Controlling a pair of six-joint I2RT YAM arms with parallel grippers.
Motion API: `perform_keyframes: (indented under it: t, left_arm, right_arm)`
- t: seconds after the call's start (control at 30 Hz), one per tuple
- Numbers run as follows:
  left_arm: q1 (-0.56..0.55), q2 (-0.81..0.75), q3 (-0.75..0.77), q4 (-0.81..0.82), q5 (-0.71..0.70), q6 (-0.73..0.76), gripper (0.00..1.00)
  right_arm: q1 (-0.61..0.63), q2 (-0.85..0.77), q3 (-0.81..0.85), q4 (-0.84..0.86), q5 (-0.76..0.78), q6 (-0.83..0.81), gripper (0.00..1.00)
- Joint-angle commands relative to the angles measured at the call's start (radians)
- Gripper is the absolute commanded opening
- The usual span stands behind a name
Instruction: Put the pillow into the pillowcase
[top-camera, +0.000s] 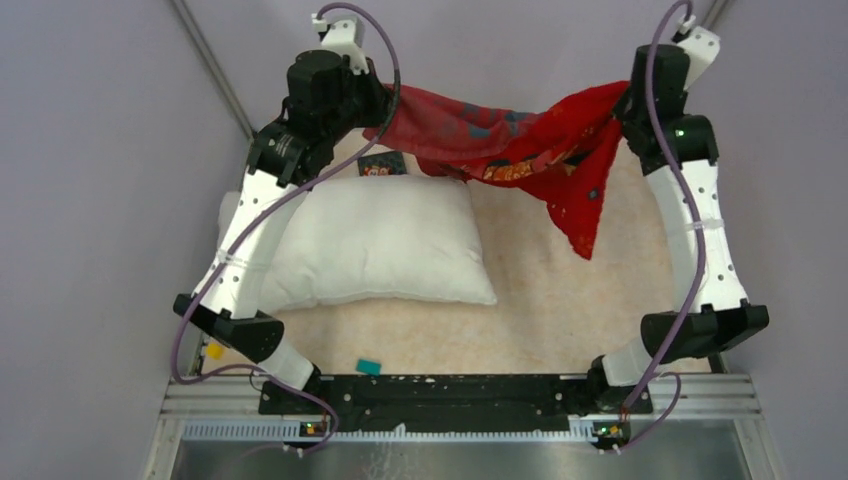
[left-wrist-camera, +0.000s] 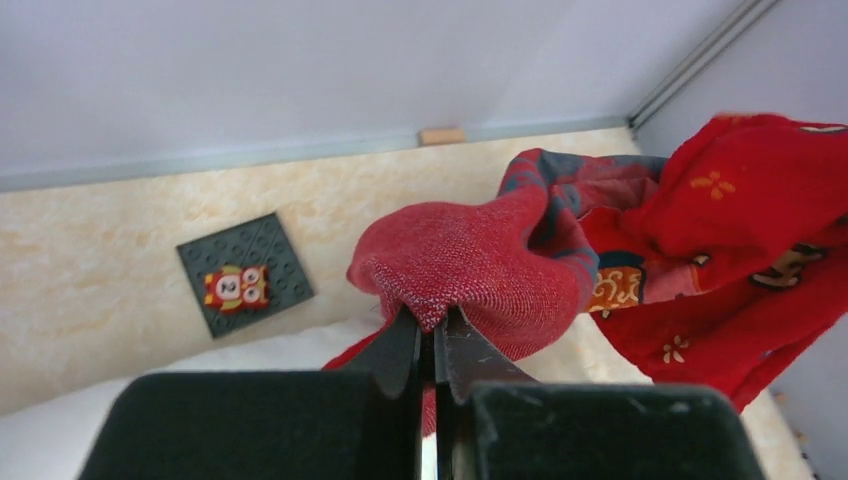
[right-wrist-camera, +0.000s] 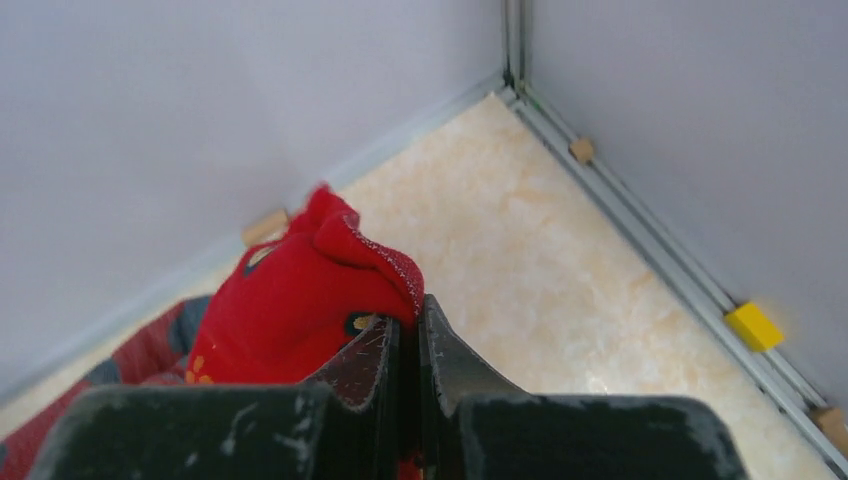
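Observation:
The white pillow (top-camera: 378, 241) lies flat on the table, left of centre. Above the table's far side the red pillowcase (top-camera: 505, 140) hangs stretched between both arms, one corner drooping at the right. My left gripper (left-wrist-camera: 434, 322) is shut on a bunched fold of the pillowcase (left-wrist-camera: 470, 265) at its left end. At the other end my right gripper (right-wrist-camera: 409, 318) is shut on the hemmed edge of the pillowcase (right-wrist-camera: 300, 290). A strip of the pillow (left-wrist-camera: 290, 350) shows below the left fingers.
A dark grey studded plate (top-camera: 383, 163) with a small red owl tile (left-wrist-camera: 236, 288) lies behind the pillow. A teal block (top-camera: 369, 367) and a yellow block (top-camera: 214, 351) sit near the front rail. Another yellow block (right-wrist-camera: 753, 326) lies along the wall rail. Walls close in the far side.

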Motion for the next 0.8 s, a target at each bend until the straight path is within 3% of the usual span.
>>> perform_keyframes:
  t: [0.0,0.13,0.17,0.27,0.33,0.43,0.57,0.77]
  left_arm:
    - [-0.013,-0.033,0.113,0.021,0.055,-0.037,0.00]
    - [-0.015,-0.105,0.022,-0.010,0.117,-0.053,0.00]
    - [-0.015,-0.133,-0.042,-0.007,0.138,-0.065,0.00]
    - [-0.015,-0.252,-0.276,0.025,0.173,-0.092,0.00]
    - [-0.014,-0.311,-0.418,0.033,0.167,-0.101,0.00]
    - [-0.015,-0.343,-0.543,0.037,0.172,-0.111,0.00]
    - [-0.014,-0.343,-0.558,0.056,0.183,-0.128,0.00]
    - [-0.015,-0.322,-0.523,0.060,0.164,-0.126,0.00]
  right_arm:
    - [-0.108,0.073,0.186,-0.081,0.019,-0.032,0.00]
    - [-0.196,0.060,0.136,-0.097,-0.024,-0.023,0.00]
    - [-0.201,0.047,0.094,-0.094,-0.020,-0.020,0.04]
    - [-0.202,-0.035,-0.059,-0.073,-0.035,-0.012,0.41]
    - [-0.202,-0.105,-0.172,-0.036,-0.098,-0.013,0.58]
    - [-0.113,-0.185,-0.325,0.014,-0.186,-0.027,0.66]
    - [0.069,-0.215,-0.469,0.063,-0.193,-0.042,0.70]
    - [0.089,-0.243,-0.742,0.150,-0.187,0.051,0.72]
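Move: The pillowcase hangs stretched between both closed grippers: its middle is some 20 cm right of the left hand and 8 cm lower, and 17 cm left of the right hand, about 4 cm lower. The pillow's middle is about 7 cm left of the left hand, level fore and aft, some 39 cm below. From the left hand, the dark mat with the owl block is 25 cm ahead and 2 cm left, the teal block 25 cm back and 3 cm left, both about 43 cm down. The pillowcase is flicked up a few centimetres, the right hand pulling about 8 cm to the right, then swung down and back. The left keeps its pinch, sinking some 15 cm and drawing back 9 towards the pillow's right part, fingers tipping down. The right opens wide early in its drop, letting go, and sinks about 20 cm from its peak, back and then left over the freed end. ##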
